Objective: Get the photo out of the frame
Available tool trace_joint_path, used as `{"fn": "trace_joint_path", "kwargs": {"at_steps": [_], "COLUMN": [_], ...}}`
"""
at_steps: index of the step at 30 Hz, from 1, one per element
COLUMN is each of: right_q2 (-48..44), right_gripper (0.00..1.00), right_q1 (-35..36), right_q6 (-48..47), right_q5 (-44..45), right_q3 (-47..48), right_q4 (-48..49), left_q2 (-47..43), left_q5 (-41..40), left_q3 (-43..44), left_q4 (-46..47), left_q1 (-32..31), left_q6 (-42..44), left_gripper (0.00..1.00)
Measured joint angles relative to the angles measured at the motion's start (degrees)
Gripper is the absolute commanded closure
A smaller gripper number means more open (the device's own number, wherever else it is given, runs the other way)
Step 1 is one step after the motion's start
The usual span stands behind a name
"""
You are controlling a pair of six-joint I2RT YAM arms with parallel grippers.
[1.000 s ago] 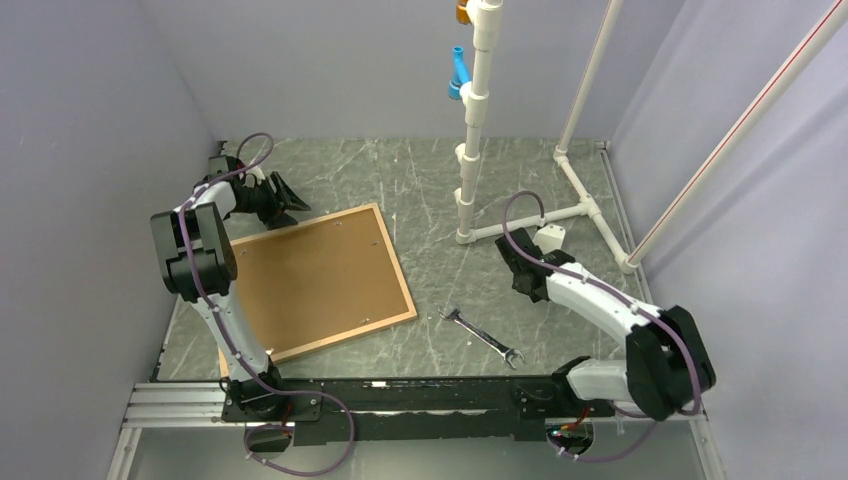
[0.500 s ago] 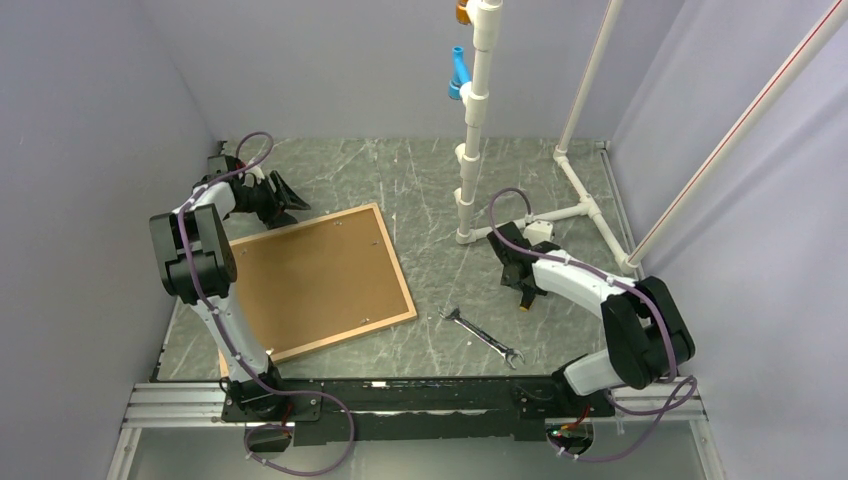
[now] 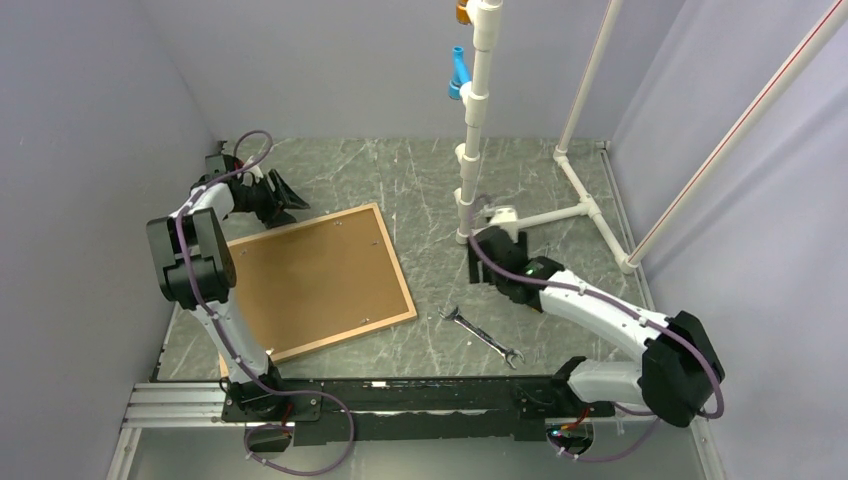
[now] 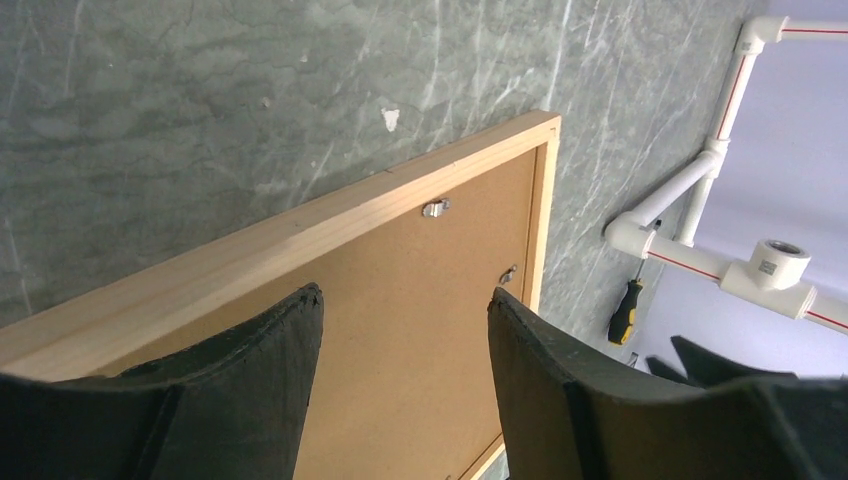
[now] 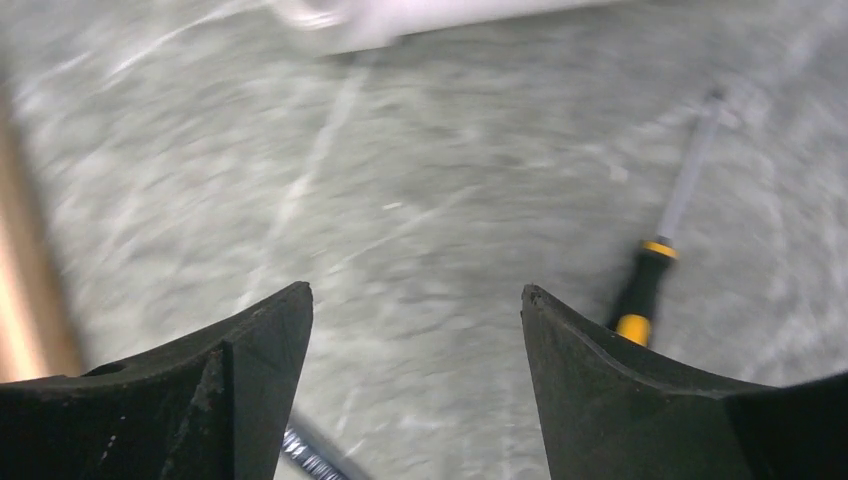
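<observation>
The frame (image 3: pixel 397 262) of light wood strips lies face down on the table's left half, its brown backing board (image 3: pixel 310 280) facing up. The photo is hidden beneath that board. My left gripper (image 3: pixel 288 197) hovers at the frame's far edge; in the left wrist view it (image 4: pixel 405 300) is open over the backing board (image 4: pixel 420 340), just inside the wood strip (image 4: pixel 300 235), with nothing between the fingers. Small metal tabs (image 4: pixel 435 208) hold the board in. My right gripper (image 3: pixel 482 262) is open over bare table to the right of the frame, empty (image 5: pixel 415 295).
A wrench (image 3: pixel 483 337) lies near the front between frame and right arm. A black-and-yellow screwdriver (image 5: pixel 640 300) rests on the table beside the right gripper. A white pipe stand (image 3: pixel 470 150) rises at the back centre, its base pipes (image 3: pixel 580 195) running right.
My right gripper has opened wider and swung left towards the frame, leaving the screwdriver lying on the table. The left arm has not moved.
</observation>
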Motion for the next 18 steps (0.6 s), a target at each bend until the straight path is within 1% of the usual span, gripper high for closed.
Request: {"fn": "trace_joint_path", "kwargs": {"at_steps": [4, 8, 14, 18], "right_q2": [1.51, 8.15, 19.12, 23.82], "right_gripper": [0.19, 0.21, 0.24, 0.24], "right_q1": [11.61, 21.73, 32.09, 39.60], "right_q6": [-6.05, -12.35, -21.35, -28.85], "right_q5": [-1.36, -4.07, -8.63, -10.08], "right_q3": [0.66, 3.10, 8.90, 11.47], "right_q4": [3.93, 8.26, 12.37, 15.52], "left_q2": [-2.69, -4.48, -4.59, -4.57], "left_q5": [-0.22, -0.22, -0.24, -0.22], "left_q3": [-0.70, -1.11, -1.11, -1.11], "left_q4": [0.59, 1.75, 2.12, 2.12], "left_q1": [0.00, 0.00, 0.00, 0.00], "left_q6": [-0.13, -0.17, -0.15, -0.17], "left_gripper": [0.36, 0.36, 0.36, 0.37]}}
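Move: The frame lies face down, its middle about 41 cm to the left of my right hand, level with it in reach and some 8 cm lower; its near right corner is only 17 cm left and 7 cm back. The wrench lies about 12 cm back and 5 cm left, the screwdriver 8 cm to the right and 2 cm farther out. From my left hand, the frame's middle is some 15 cm back, 5 cm right and 5 cm below. Leaving the screwdriver behind, I sweep my empty right hand left about 25 cm and back some 13 cm, past the frame's near right corner to its near side, sinking slightly and turning the wrist about 65 degrees counter-clockwise, fingers kept open. My left hand, also open, rises about 3 cm above the frame's far side and then holds there. ##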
